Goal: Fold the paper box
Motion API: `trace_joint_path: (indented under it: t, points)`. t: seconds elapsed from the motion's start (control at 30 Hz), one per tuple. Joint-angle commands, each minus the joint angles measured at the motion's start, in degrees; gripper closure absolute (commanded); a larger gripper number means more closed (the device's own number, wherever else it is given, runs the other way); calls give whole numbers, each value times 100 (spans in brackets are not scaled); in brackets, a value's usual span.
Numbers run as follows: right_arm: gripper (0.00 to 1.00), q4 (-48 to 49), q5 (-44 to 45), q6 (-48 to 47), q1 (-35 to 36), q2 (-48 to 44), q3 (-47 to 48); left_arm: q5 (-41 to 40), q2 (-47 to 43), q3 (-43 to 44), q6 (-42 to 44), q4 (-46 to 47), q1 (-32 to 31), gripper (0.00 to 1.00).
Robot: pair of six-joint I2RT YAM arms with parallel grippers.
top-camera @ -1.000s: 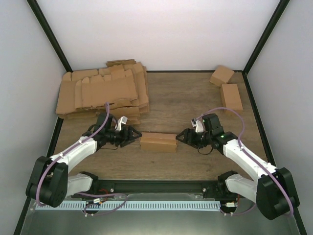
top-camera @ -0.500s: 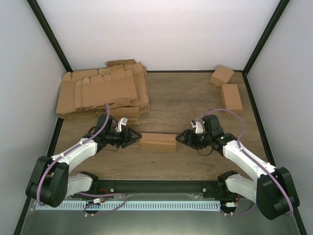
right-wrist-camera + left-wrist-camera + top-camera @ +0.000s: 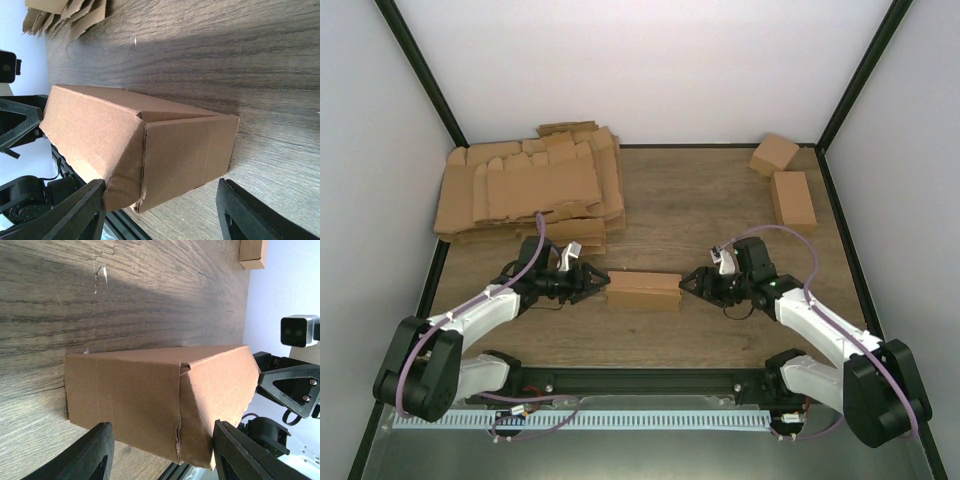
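The paper box is a closed brown oblong lying lengthwise on the table between the two arms. My left gripper is at its left end, jaws open. In the left wrist view the box end fills the gap ahead of my left gripper, one black finger below each lower corner. My right gripper faces the right end, also open. In the right wrist view the box sits just beyond my right gripper, whose fingers stand wider than the box end.
A big pile of flat cardboard blanks lies at the back left, its edge showing in the right wrist view. Two finished small boxes rest at the back right. Black frame posts border the table.
The left jaws have narrowed and that gripper has crept closer to the box's left end. The right gripper hardly moved. The box stayed put.
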Motion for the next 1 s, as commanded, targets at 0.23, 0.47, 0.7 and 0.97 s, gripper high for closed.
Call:
trace_joint_path:
  t: [0.23,0.47,0.7,0.97]
  points:
    - [20,-649,554,-296,-35,-57,633,-342,-310,401,123,-616,-19,16]
    - [2,-887,212,-309,-38,-307,864,-289,-577,584,43,-948,-23,6]
    - [0,-1154,92,30,-29,-407,905,-256,-809,741,-597,-1483,-181,3]
    - [1,-836,407,1472,369,-690,661,-801,-1117,472,-2113,-1107,-664,3]
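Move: The paper box sits between my two hands. Its middle is about 8 cm to the right of my left hand, 1 cm ahead and 3 cm lower; from my right hand it is about 8 cm to the left, also 1 cm ahead and 3 cm lower. The cardboard pile lies some 22 cm ahead and 13 cm left of my left hand; a small carton is some 20 cm ahead and 21 cm right of my right hand. I spread both grippers from a little over half open to wide open, and their upper fingers come free of the lid's front corners at either end of the paper box. Once they are spreading, I lift both hands about 4 cm, nearly straight up. My left hand also eases back 2 cm or so towards the base at the end. ##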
